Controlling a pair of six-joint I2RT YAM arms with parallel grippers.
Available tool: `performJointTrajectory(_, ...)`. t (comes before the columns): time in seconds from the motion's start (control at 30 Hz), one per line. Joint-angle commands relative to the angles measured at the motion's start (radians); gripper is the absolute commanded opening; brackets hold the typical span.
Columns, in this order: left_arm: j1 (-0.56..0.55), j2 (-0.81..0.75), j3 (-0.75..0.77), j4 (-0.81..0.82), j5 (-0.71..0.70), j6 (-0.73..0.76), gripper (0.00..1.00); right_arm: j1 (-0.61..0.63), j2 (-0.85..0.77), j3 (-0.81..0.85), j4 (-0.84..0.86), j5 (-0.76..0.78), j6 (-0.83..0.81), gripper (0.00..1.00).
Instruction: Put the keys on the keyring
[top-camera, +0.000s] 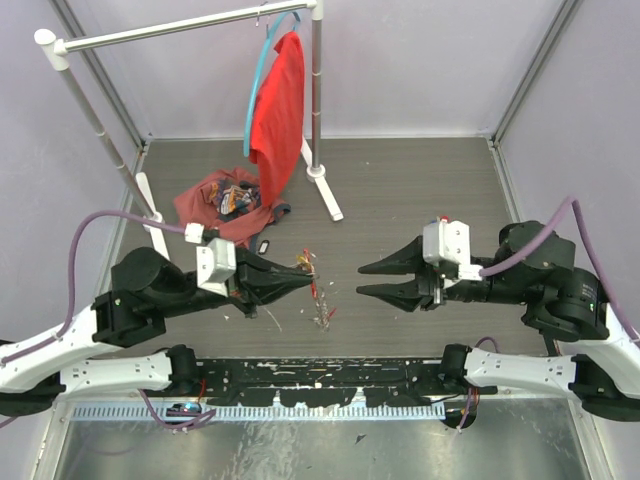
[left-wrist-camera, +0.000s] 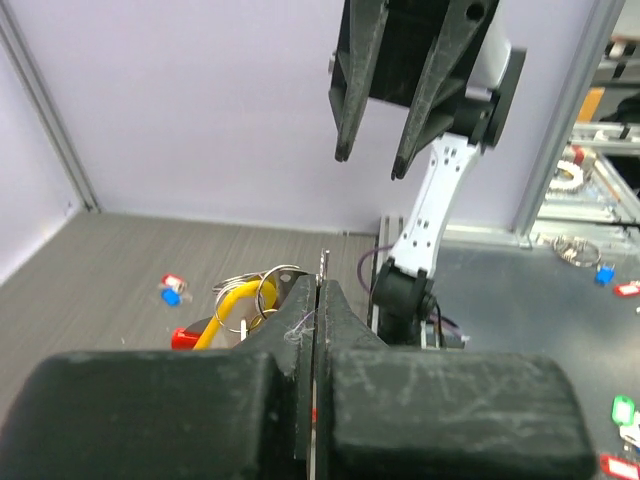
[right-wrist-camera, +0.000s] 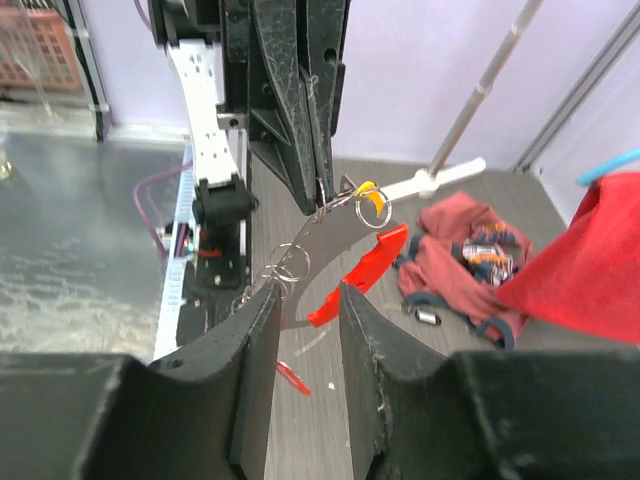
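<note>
My left gripper (top-camera: 308, 277) is shut on the keyring (top-camera: 304, 263), pinching a thin metal edge that pokes out between its tips (left-wrist-camera: 322, 283). The keyring's silver loops (right-wrist-camera: 293, 262), red strap tag (right-wrist-camera: 360, 268) and a yellow piece (right-wrist-camera: 373, 205) hang below the left gripper (right-wrist-camera: 318, 188). My right gripper (top-camera: 361, 280) stands open a short way to the right, facing it, with nothing between its fingers (right-wrist-camera: 262, 320). Several small white scraps lie on the table below the gap. A thin red scrap (right-wrist-camera: 292, 377) lies on the table below the keyring, and a red-and-blue tagged key (left-wrist-camera: 172, 290) lies farther off.
A crumpled reddish cloth (top-camera: 215, 200) lies at the back left with a small black fob (top-camera: 265, 245) beside it. A white clothes rack (top-camera: 318, 110) holds a red garment (top-camera: 278, 110) on a blue hanger. Purple walls close in the table.
</note>
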Motion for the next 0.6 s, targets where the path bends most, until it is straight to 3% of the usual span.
performJointTrajectory(0.0,0.000,-0.035,-0.020,0.171,0.022,-0.035,0.00,0.005,-0.021,-0.072,0.271,-0.031,0.066,0.36)
performJointTrajectory(0.27,0.000,-0.037,-0.031,0.240,0.051,-0.059,0.00,0.005,-0.010,-0.152,0.475,-0.094,0.129,0.35)
performJointTrajectory(0.57,0.000,-0.018,-0.031,0.263,0.090,-0.067,0.00,0.005,0.022,-0.154,0.501,-0.142,0.145,0.33)
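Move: The keyring stands in the left fingertips, roughly 1 cm right of that hand's point, level in height and depth. From the right hand it lies about 6 cm left, at much the same depth and height. Counted from the keyring, the yellow tag sits some 2 cm ahead, slightly left and 1 cm lower; the hanging keys dangle around 3 cm back, 1 cm right and 6 cm lower. The open right hand reaches about 4 cm left, rising, towards the keyring the left hand lifts 4 cm. ##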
